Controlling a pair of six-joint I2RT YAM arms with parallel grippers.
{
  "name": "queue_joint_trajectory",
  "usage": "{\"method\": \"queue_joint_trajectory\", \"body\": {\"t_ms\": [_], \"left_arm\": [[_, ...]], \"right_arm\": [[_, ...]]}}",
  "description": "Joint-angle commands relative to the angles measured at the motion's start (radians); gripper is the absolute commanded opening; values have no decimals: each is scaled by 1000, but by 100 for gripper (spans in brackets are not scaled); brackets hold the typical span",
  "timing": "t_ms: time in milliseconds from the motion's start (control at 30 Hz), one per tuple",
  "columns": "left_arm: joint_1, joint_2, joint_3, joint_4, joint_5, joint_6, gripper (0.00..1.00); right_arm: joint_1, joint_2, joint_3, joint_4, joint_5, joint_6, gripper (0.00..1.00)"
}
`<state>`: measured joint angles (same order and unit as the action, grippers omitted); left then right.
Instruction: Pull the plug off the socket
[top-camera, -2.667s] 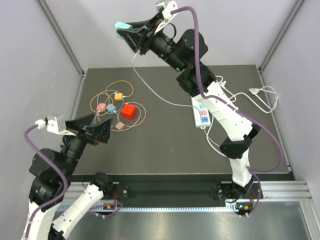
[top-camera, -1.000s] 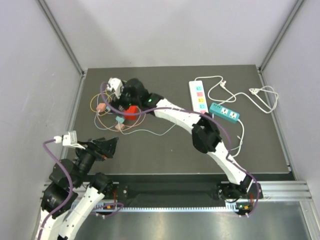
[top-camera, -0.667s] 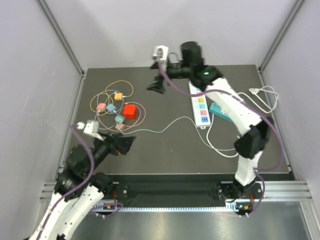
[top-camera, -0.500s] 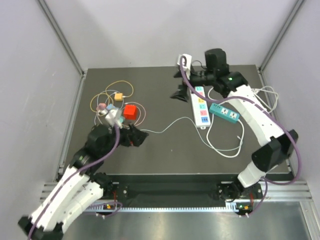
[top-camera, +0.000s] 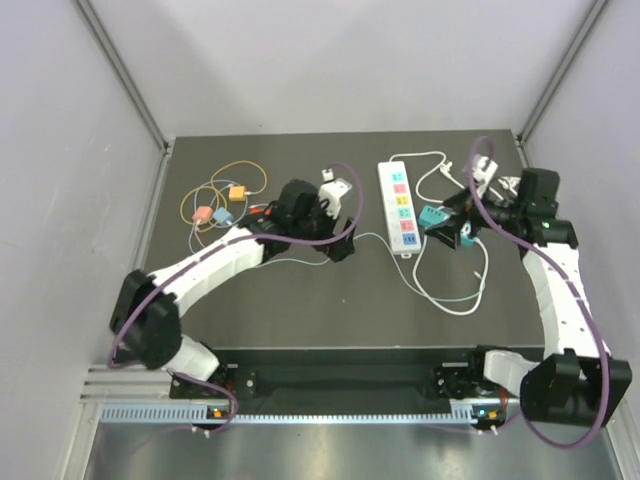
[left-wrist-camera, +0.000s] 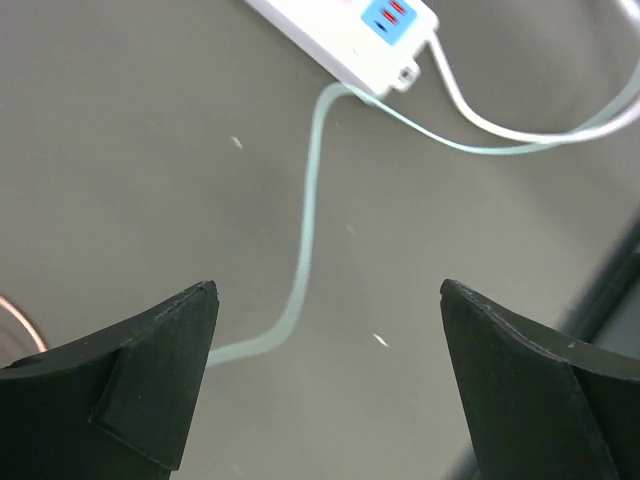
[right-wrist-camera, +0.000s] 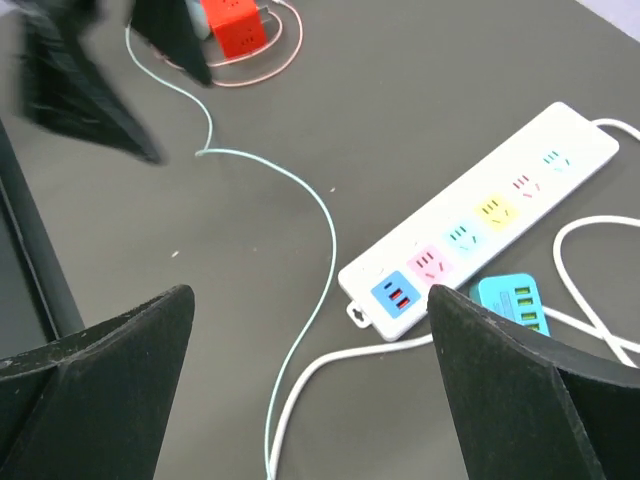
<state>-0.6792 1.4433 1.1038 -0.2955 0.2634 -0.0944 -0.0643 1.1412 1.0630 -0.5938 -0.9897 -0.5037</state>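
Note:
A white socket strip (top-camera: 397, 207) (right-wrist-camera: 480, 225) lies right of centre, and none of its coloured sockets has a plug in it. The plug is hidden from me. A teal strip (right-wrist-camera: 510, 298) lies beside it, partly behind my right finger. My left gripper (top-camera: 338, 245) (left-wrist-camera: 328, 290) hangs open over bare mat just left of the white strip (left-wrist-camera: 370, 40). A thin pale-green cable (left-wrist-camera: 305, 220) runs beneath it. My right gripper (top-camera: 452, 232) (right-wrist-camera: 308, 291) is open above the strips' near ends, with nothing between its fingers.
A red cube (right-wrist-camera: 230, 22) inside a copper cable loop sits behind my left arm. Small coloured cubes (top-camera: 203, 213) and looped cables lie at the far left. White cables (top-camera: 450, 295) loop at the right. Grey walls enclose the dark mat (top-camera: 300, 300).
My left arm has swung from the near left out to the middle of the mat. The right arm has drawn back from the far centre to the right, over the teal strip.

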Motion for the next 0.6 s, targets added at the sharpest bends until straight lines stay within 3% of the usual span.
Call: {"method": "queue_joint_trajectory", "body": {"t_ms": [0,67,200,367,433,467,567], "left_arm": [[-25,133,138,-13,-58,166,97],[-54,221,210,-54,-117,182,94],[-101,337,298,-94,-231,206,82],[-132,466,415,-175,-296,216,47],[-146,486,435,-208,-296,219,13],[-151,497,467,-232,-309,219,0],[-152,423,457,-249,-433,173,0]], "right_arm": [[-98,-69,-75,95,-209,54,100],[-185,-127,-149,213,-251,147,100],[-269,-161,-170,241,-312,186,100],[-311,-156,-189,258,-345,208,100],[-327,-146,-186,253,-365,212,100],[-331,-146,-186,252,-369,214,100],[-351,-146,-184,246,-380,212,100]]}}
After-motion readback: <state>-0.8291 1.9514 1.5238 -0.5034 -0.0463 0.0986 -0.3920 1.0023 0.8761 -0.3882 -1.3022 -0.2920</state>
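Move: The pale cable, where the left fingers will shut on it, lies about 5 cm ahead, 5 cm to the right and 9 cm below the left hand. The white power strip's middle is some 14 cm ahead and 16 cm right of that hand; the red plug, about 11 cm ahead and 16 cm left. Both are roughly 8 cm below. From the right hand the same bit of cable is about 4 cm ahead, 20 cm left and 17 cm below. The pale cable is pinched between the left fingertips: the left hand sinks about 8.5 cm onto it while going roughly 5 cm forward and as far right, its left side rolling up some 25 degrees as the wide-open fingers shut. The empty right hand, still open, backs off to the right, away from the cable, drifting slightly back and up. ##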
